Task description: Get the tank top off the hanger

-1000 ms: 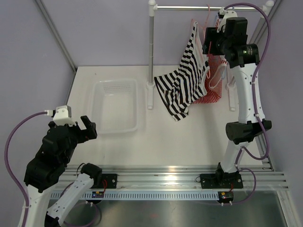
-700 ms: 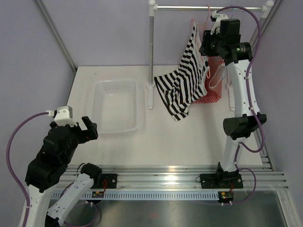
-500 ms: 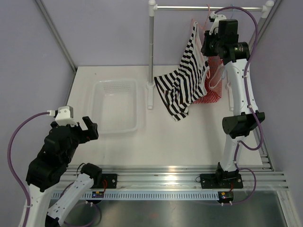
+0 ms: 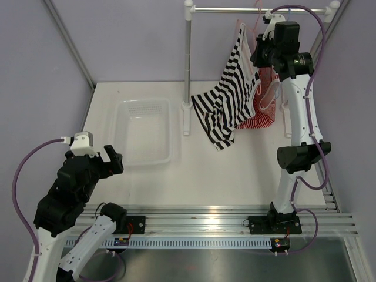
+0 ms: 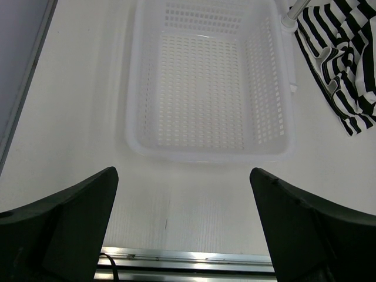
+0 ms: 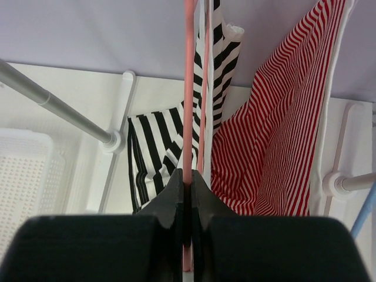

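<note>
The black-and-white striped tank top [image 4: 226, 103] hangs from the pink hanger [image 4: 257, 17] on the rail, its lower part draped down onto the table. My right gripper [image 4: 257, 51] is raised beside the strap. In the right wrist view it [image 6: 188, 176] is shut on the hanger's thin pink wire [image 6: 188, 88], with the tank top [image 6: 154, 154] just behind and left of the jaws. My left gripper [image 4: 111, 160] hovers well above the table's front left. It stands open [image 5: 183, 223] with nothing between its fingers [image 5: 76, 217].
A white perforated basket [image 4: 170, 132] sits on the table's left half [image 5: 208, 154]. A red-and-white striped top [image 4: 264, 114] hangs right of the tank top [image 6: 294, 129]. The rack's upright post [image 4: 187, 64] and top rail [image 4: 235, 9] stand at the back. A light-blue hanger [image 6: 364, 217] shows at far right.
My right gripper has shut on the pink hanger wire after sinking slightly. The left arm has barely moved, still open.
</note>
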`<action>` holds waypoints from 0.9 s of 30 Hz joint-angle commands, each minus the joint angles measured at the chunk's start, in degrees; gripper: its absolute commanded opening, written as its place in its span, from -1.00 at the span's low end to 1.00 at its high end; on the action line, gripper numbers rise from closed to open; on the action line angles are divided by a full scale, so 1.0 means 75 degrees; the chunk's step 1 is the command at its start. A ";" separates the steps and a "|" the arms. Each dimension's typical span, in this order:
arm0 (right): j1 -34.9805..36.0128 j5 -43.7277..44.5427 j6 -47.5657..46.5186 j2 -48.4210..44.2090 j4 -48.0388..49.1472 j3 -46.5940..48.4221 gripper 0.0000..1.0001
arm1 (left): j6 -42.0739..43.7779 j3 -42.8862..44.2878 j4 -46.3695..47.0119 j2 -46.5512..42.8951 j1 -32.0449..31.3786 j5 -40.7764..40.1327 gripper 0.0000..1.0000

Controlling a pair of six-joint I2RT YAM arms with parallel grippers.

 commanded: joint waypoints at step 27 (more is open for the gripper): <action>0.0043 -0.1583 0.1065 -0.6736 -0.0982 -0.5234 -1.00 | -0.1061 0.0881 0.3562 0.2686 -0.1061 0.2339 0.98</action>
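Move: The black-striped tank top hangs on the pink hanger in the right hand's grip, its middle roughly 5 cm back, 7 cm left and 18 cm below that hand. The rod runs about 4 cm ahead and 16 cm above; the red-striped tank top is some 3 cm ahead, 8 cm right and 15 cm down. From the open left hand, the black-striped top lies about 30 cm ahead, 42 cm right, 10 cm lower; the basket 20 cm ahead, 3 cm right, 25 cm lower. The pink hanger, still pinched in the right fingers, goes up about 7 cm and slightly back to clear the rod, then is drawn back towards the robot and partly lowered, some 20 cm back in all. The left hand, wide open, swings right and somewhat forward towards the black-striped top, turning clockwise. ##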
